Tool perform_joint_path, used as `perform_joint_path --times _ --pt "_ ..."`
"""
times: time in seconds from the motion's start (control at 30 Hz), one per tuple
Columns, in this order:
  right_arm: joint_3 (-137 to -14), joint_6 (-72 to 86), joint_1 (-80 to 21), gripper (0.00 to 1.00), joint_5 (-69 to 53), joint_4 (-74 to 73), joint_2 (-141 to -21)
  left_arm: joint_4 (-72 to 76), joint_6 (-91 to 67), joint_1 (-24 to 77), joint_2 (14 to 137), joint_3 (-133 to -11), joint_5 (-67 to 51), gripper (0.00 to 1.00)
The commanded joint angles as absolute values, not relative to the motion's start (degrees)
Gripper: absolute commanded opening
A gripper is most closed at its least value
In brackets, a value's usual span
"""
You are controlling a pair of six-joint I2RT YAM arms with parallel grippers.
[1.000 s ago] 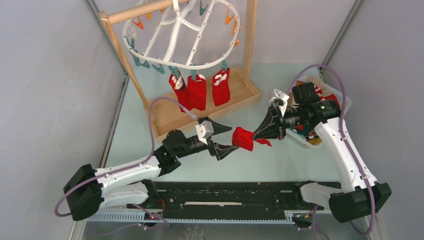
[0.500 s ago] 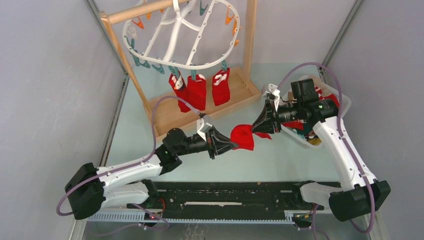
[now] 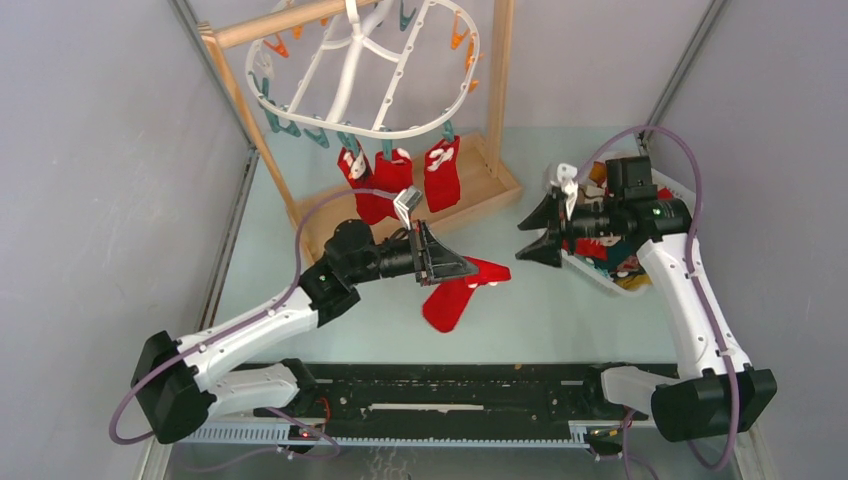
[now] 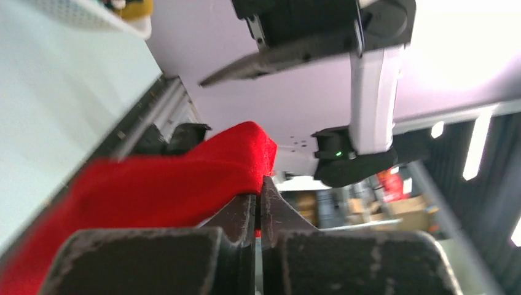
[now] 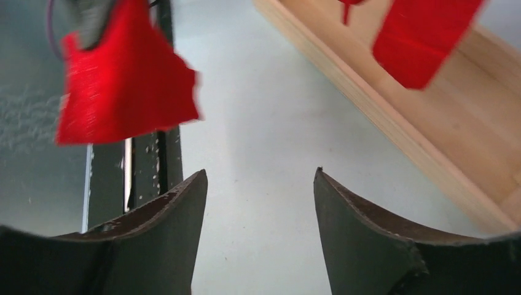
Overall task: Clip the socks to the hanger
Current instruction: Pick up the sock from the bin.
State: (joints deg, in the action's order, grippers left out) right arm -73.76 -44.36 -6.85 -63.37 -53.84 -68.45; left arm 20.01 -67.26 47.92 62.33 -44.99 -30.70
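My left gripper [image 3: 468, 269] is shut on a plain red sock [image 3: 452, 297], which hangs from its tips above the table; in the left wrist view the sock [image 4: 160, 184] drapes over the closed jaws. My right gripper [image 3: 532, 236] is open and empty, to the right of the sock; its wrist view shows the sock [image 5: 123, 86] ahead on the left. The white oval hanger [image 3: 365, 75] hangs on the wooden stand at the back, with three red socks [image 3: 397, 180] clipped along its near rim by teal pins.
The wooden stand's tray base [image 3: 480, 195] lies under the clipped socks. A white basket [image 3: 640, 275] with several more socks sits at the right, behind my right gripper. Grey walls close in left and right.
The right gripper let go of the red sock, opened and drew back to the right. The left gripper closed on the sock and lifted it up and left; the sock now hangs down.
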Motion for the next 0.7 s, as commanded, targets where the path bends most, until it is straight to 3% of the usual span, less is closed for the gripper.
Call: perform_joint_path --times 0.0,0.17,0.67 --pt "-73.77 -76.75 -8.86 0.74 -74.08 -71.81 -66.67 18.21 -90.99 47.06 63.01 -43.39 -32.75 0.00" --pt "-73.16 -82.46 -11.12 0.76 -75.90 -73.69 -66.20 23.34 -102.62 47.07 61.34 -37.10 -29.77 0.00" --pt "-70.59 -74.12 -22.40 0.72 -71.66 -65.97 -66.20 27.68 -107.32 47.05 58.91 -33.11 -27.21 0.00"
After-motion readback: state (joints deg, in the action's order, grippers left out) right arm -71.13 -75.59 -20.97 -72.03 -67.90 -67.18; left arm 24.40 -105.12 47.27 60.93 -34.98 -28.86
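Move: The right gripper is open and empty. The middle of the red sock, pinched in the shut left gripper, lies some 10 cm to its left, 8 cm back and about 4 cm below. The bin stands about 25 cm to its right and 16 cm ahead, the wooden tray some 20 cm left and 21 cm ahead, both far below. From the left gripper, the sock's middle hangs 3 cm back, 2 cm left and 5 cm below. Bring the wide-open right gripper back about 9 cm and some 5 cm left, in towards the hanging sock, swinging its fingers counter-clockwise by nearly 30 degrees. Meanwhile keep the sock pinched in the left gripper, roll that gripper about its fingers by some 40 degrees, its upper side going forward, and dip it about 5 cm before rising roughly 2 cm. ##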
